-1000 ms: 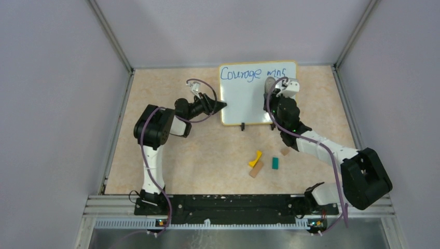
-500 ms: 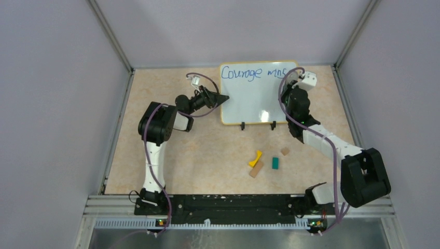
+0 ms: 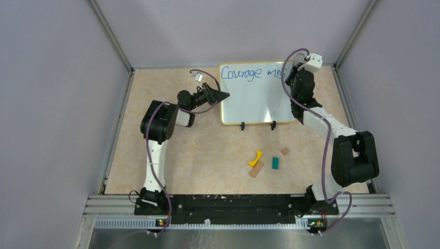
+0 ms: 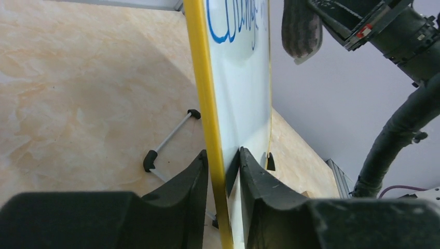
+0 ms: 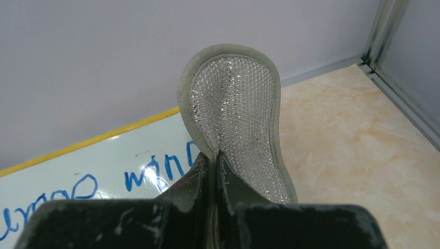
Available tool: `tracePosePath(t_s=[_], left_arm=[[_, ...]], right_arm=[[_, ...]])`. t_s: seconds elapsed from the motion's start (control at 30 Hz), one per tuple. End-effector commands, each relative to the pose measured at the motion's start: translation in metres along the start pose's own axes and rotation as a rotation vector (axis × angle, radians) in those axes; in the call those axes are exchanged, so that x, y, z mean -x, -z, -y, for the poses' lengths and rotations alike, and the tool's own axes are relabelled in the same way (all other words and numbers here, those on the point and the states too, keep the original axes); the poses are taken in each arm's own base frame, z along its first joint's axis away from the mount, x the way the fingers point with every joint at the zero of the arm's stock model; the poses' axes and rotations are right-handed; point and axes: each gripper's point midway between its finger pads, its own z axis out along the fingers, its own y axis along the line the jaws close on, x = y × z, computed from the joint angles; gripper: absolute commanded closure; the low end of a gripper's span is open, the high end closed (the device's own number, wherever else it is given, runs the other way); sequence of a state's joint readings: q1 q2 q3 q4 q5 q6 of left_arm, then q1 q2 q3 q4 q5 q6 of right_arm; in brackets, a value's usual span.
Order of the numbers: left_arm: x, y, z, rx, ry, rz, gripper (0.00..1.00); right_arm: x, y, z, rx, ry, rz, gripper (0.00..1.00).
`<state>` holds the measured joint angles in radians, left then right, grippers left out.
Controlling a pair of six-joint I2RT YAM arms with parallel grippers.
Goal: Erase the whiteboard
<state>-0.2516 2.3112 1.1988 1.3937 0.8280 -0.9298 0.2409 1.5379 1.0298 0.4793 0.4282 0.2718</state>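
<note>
The whiteboard [image 3: 251, 101] stands upright at the far middle of the table, with a yellow frame, black clip feet and blue writing along its top. My left gripper [image 3: 224, 96] is shut on the board's left edge; in the left wrist view [image 4: 223, 161] its jaws pinch the yellow frame [image 4: 200, 78]. My right gripper [image 3: 289, 74] is at the board's top right corner, shut on a grey glittery cloth pad [image 5: 238, 109]. The pad sticks up from the jaws [image 5: 214, 158], above the writing on the whiteboard [image 5: 104, 166]. The pad also shows in the left wrist view [image 4: 301, 26].
Small blocks lie on the table in front of the board: a yellow one [image 3: 255, 158], a tan one [image 3: 256, 169], a teal one [image 3: 275, 163] and a small brown one [image 3: 285, 151]. The back wall is close behind the board. A stand leg [image 4: 166, 140] juts out behind it.
My right gripper has carried the cloth pad from in front of the board's right part up and right to its top right corner. The left gripper has stayed on the left edge.
</note>
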Motion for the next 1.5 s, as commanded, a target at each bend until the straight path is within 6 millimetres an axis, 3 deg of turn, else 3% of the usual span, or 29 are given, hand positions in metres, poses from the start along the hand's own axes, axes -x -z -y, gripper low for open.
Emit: tracePosePath(t_s=[0.0,0.17,0.27,0.87,1.2,1.47], left_arm=[[0.012,-0.003,0.003,-0.017,-0.076,0.019,0.72],[0.007,0.000,-0.010,0.063,-0.122,-0.019,0.91],[0.005,0.003,-0.012,0.088,-0.149,-0.033,0.96],[-0.009,0.012,-0.033,0.201,-0.197,-0.079,1.00],[-0.008,0.013,-0.034,0.212,-0.208,-0.073,1.00],[-0.008,0.015,-0.035,0.235,-0.227,-0.072,1.00]], right_arm=[[0.023,-0.010,0.006,0.022,0.018,0.025,1.00],[0.016,-0.014,0.024,0.043,0.000,0.001,1.00],[0.004,-0.019,0.025,0.093,-0.010,-0.028,1.00],[-0.039,-0.034,0.011,0.176,-0.056,-0.097,1.00],[-0.065,-0.036,-0.030,0.271,-0.055,-0.160,1.00],[-0.081,-0.024,-0.081,0.367,-0.057,-0.192,1.00]])
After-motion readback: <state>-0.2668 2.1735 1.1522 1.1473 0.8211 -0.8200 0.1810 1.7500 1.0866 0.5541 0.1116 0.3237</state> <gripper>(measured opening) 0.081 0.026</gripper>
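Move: The right hand, already gripping the cloth near the whiteboard's upper right corner, has the word "mns" about 5 cm ahead, 5 cm to its left and 4 cm below; "Courage" is about 5 cm ahead, 18 cm left and 4 cm below. The whiteboard's left edge stands between the left hand's part-open fingers, level with them; from that hand, "Courage" is 7 cm ahead, 6 cm right and 9 cm above. Left pinches the board's edge; right carries the cloth right, then about 7 cm left, down and forward onto "mns". ##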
